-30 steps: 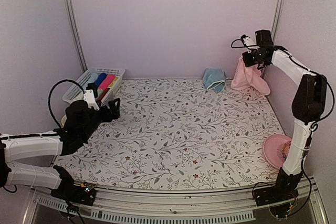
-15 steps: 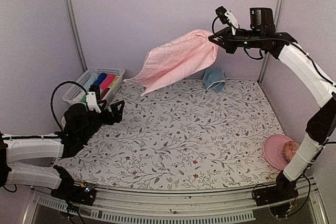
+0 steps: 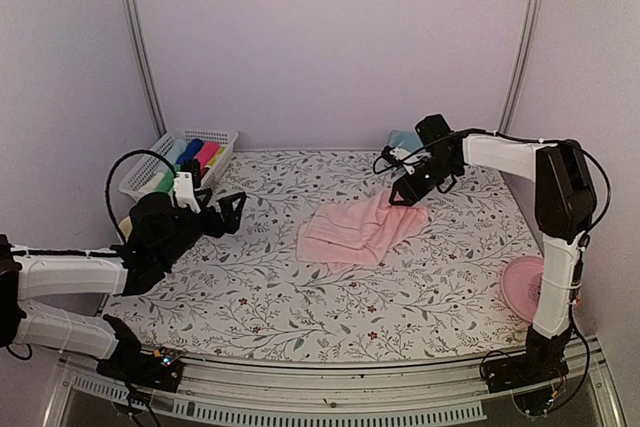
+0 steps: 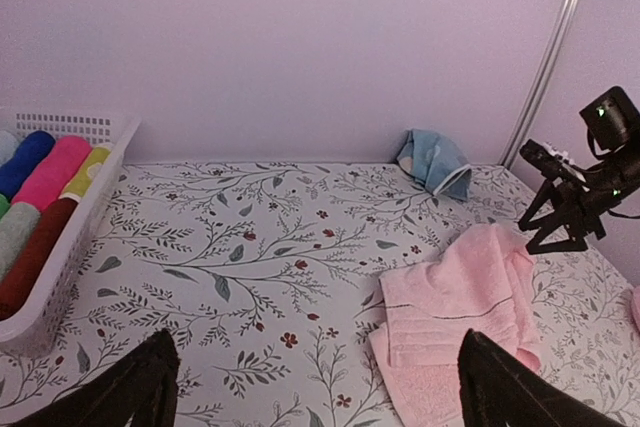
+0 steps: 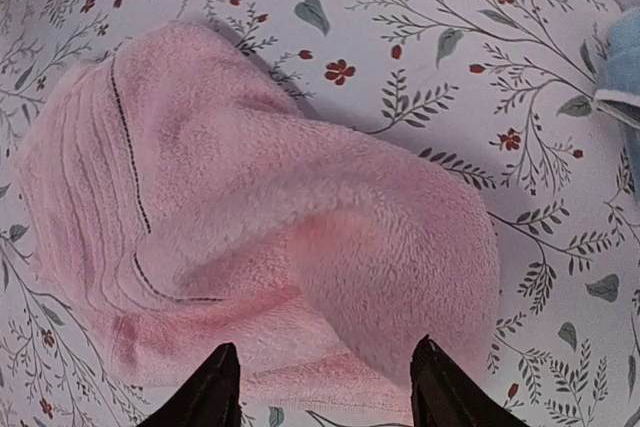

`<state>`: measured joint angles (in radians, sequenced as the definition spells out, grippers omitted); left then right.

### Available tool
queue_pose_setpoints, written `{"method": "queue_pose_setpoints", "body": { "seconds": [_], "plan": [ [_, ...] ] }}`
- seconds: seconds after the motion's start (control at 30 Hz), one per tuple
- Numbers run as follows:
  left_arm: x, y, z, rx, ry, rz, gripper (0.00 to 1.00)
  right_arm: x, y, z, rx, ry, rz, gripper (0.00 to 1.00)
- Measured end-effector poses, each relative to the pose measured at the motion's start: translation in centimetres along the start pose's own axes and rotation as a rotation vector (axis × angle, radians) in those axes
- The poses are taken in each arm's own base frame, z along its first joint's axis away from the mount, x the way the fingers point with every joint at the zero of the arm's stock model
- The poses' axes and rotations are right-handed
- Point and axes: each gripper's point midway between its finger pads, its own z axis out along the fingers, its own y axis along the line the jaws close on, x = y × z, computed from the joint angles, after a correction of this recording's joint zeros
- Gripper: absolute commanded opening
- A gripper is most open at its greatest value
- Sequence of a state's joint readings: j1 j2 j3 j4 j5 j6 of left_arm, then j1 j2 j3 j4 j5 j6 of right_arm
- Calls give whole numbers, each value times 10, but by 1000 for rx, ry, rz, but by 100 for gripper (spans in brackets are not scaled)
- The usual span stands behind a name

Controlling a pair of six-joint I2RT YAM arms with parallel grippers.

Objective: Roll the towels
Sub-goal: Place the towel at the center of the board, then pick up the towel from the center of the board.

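Observation:
The pale pink towel point(image 3: 358, 231) lies crumpled and partly folded on the flowered table, right of the middle; it also shows in the left wrist view point(image 4: 455, 297) and fills the right wrist view point(image 5: 300, 217). My right gripper point(image 3: 408, 192) hovers just over its far right corner, open, with nothing between the fingertips point(image 5: 322, 365). The light blue towel point(image 3: 403, 139) lies bunched at the back wall behind that gripper point(image 4: 436, 161). At the left, well short of the pink towel, my left gripper point(image 3: 232, 207) is wide open and empty point(image 4: 315, 352).
A white basket point(image 3: 148, 175) holding several bright rolled cloths point(image 4: 40, 187) stands at the back left. A round pink plate point(image 3: 524, 285) sits at the right edge near the right arm's base. Walls and metal posts close in the back and sides.
The right arm swung the pink towel from the back right corner through the air, laid it on the table's middle and opened its jaws. The left gripper edged to the right a little.

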<state>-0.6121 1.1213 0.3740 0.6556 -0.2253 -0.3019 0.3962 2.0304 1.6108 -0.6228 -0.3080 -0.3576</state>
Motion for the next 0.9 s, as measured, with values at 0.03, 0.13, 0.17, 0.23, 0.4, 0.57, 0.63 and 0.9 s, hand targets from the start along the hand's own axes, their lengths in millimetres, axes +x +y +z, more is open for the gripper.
{"method": "queue_pose_setpoints", "body": {
  "seconds": [0.03, 0.13, 0.17, 0.23, 0.4, 0.57, 0.63, 0.9],
  "plan": [
    [2, -1, 3, 2, 11, 4, 97, 5, -4, 0, 23, 18, -2, 66],
    [11, -8, 16, 11, 53, 23, 97, 1, -16, -6, 98, 10, -23, 70],
    [15, -10, 20, 14, 69, 31, 97, -1, -19, -9, 116, 4, -31, 71],
    [23, -15, 27, 25, 102, 47, 97, -3, -22, -17, 148, -12, -48, 73],
    [46, -32, 48, 55, 192, 92, 97, -3, -12, -38, 157, -59, -138, 81],
    [64, -34, 58, 42, 263, 106, 97, -17, 22, -57, 130, -147, -275, 82],
    [66, -32, 57, 29, 271, 101, 97, -32, 45, -57, 128, -191, -352, 82],
    [51, -6, 36, -65, 209, 35, 97, -72, 152, 3, 157, -225, -620, 77]
  ]
}}
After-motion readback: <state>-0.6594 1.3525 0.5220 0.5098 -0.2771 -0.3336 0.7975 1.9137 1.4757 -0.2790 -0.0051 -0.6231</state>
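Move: The pink towel lies spread under the right hand, its middle about 8 cm left, 8 cm back and 4 cm below the half-open fingers. The blue towel is about 13 cm ahead and 2 cm right of that hand. From the left hand, the pink towel's middle is roughly 26 cm right, 4 cm ahead and 14 cm down, and the basket is some 11 cm left and 22 cm ahead. Opening wider, the right hand rises, swings some 15 cm left and backward over the pink towel; left hand sinks. ##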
